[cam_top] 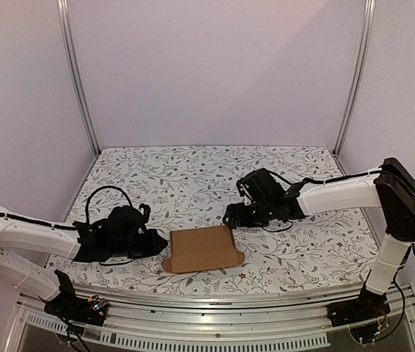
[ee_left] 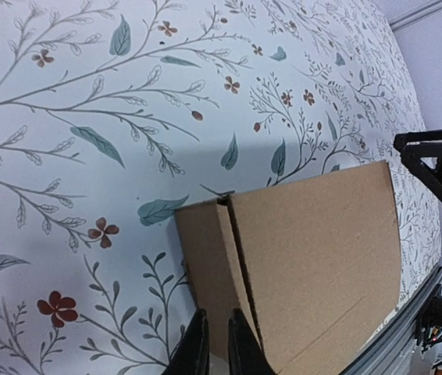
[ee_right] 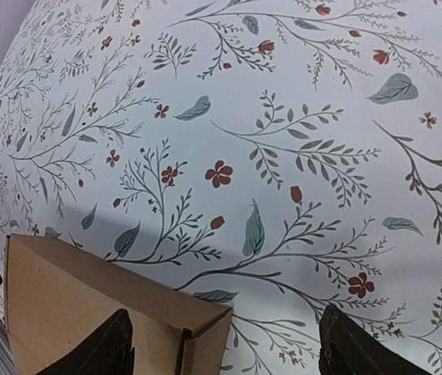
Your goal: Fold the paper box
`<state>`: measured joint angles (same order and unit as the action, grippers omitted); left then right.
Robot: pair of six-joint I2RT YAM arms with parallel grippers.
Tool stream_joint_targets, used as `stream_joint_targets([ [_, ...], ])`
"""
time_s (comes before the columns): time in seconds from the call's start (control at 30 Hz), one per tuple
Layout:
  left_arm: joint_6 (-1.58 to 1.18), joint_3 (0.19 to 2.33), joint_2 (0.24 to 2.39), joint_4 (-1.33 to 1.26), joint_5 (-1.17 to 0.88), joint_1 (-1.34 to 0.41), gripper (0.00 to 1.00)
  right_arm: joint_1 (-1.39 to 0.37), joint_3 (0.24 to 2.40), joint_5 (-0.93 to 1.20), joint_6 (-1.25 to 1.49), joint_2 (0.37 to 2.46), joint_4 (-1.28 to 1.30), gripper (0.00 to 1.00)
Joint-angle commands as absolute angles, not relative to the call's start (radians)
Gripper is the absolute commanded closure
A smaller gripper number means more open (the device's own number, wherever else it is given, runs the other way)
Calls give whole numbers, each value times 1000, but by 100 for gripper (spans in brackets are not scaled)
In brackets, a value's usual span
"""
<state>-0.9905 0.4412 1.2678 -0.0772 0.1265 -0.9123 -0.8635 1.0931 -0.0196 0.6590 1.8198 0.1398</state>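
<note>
The paper box, a flat brown cardboard piece, lies near the front edge of the table between the two arms. My left gripper is at its left edge. In the left wrist view the fingers stand almost together, close to the narrow raised side flap of the paper box. My right gripper hovers at the box's far right corner. In the right wrist view it is open wide, and a folded corner of the paper box sits between its fingertips, untouched.
A floral cloth covers the table. An aluminium rail runs along the front edge just below the box. White walls and two metal posts close in the back and sides.
</note>
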Motion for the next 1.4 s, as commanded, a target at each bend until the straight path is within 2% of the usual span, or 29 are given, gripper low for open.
stream_joint_targets([
  [0.0, -1022, 428, 1259, -119, 171, -907, 90, -862, 1079, -79, 536, 1695, 258, 20],
  [0.17, -1016, 432, 1277, -138, 163, -907, 90, -863, 1017, 47, 579, 1648, 227, 21],
  [0.33, -998, 447, 1286, -140, 149, -907, 89, -867, 966, 136, 649, 1652, 150, 28],
  [0.6, -964, 472, 1324, -133, 98, -909, 64, -870, 932, 203, 709, 1692, 70, 41],
  [0.77, -957, 481, 1361, -135, 73, -910, 53, -874, 928, 238, 735, 1725, 23, 51],
  [1.27, -954, 478, 1372, -142, 60, -914, 50, -875, 903, 244, 756, 1781, 9, 70],
  [1.37, -954, 470, 1367, -142, 60, -914, 49, -876, 893, 240, 757, 1783, -21, 78],
])
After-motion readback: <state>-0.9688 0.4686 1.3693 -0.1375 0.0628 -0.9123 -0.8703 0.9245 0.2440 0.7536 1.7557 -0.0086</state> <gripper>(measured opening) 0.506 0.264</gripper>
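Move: The closed paper box lies some 10 cm to the left hand's right and 2 cm back, its middle about 4 cm lower; the box's left tab sticks out roughly 7 cm straight back from that hand and 5 cm below. From the right hand, which is just beyond the far right corner, the box's middle is about 10 cm back and 6 cm left, 4 cm lower; the right tab is some 13 cm back and 3 cm right, 6 cm lower. Both hands come astride the box's upper side edges, one finger over the lid and the other outside the wall; firm contact can't be made out. The right hand lifts nearly 5 cm, draws back about 5 cm along the right side and sinks again, tipping some 15 degrees while its wide-open fingers close most of the way. The left, rising slightly first, edges right and down, its nearly shut fingers opening to half. ##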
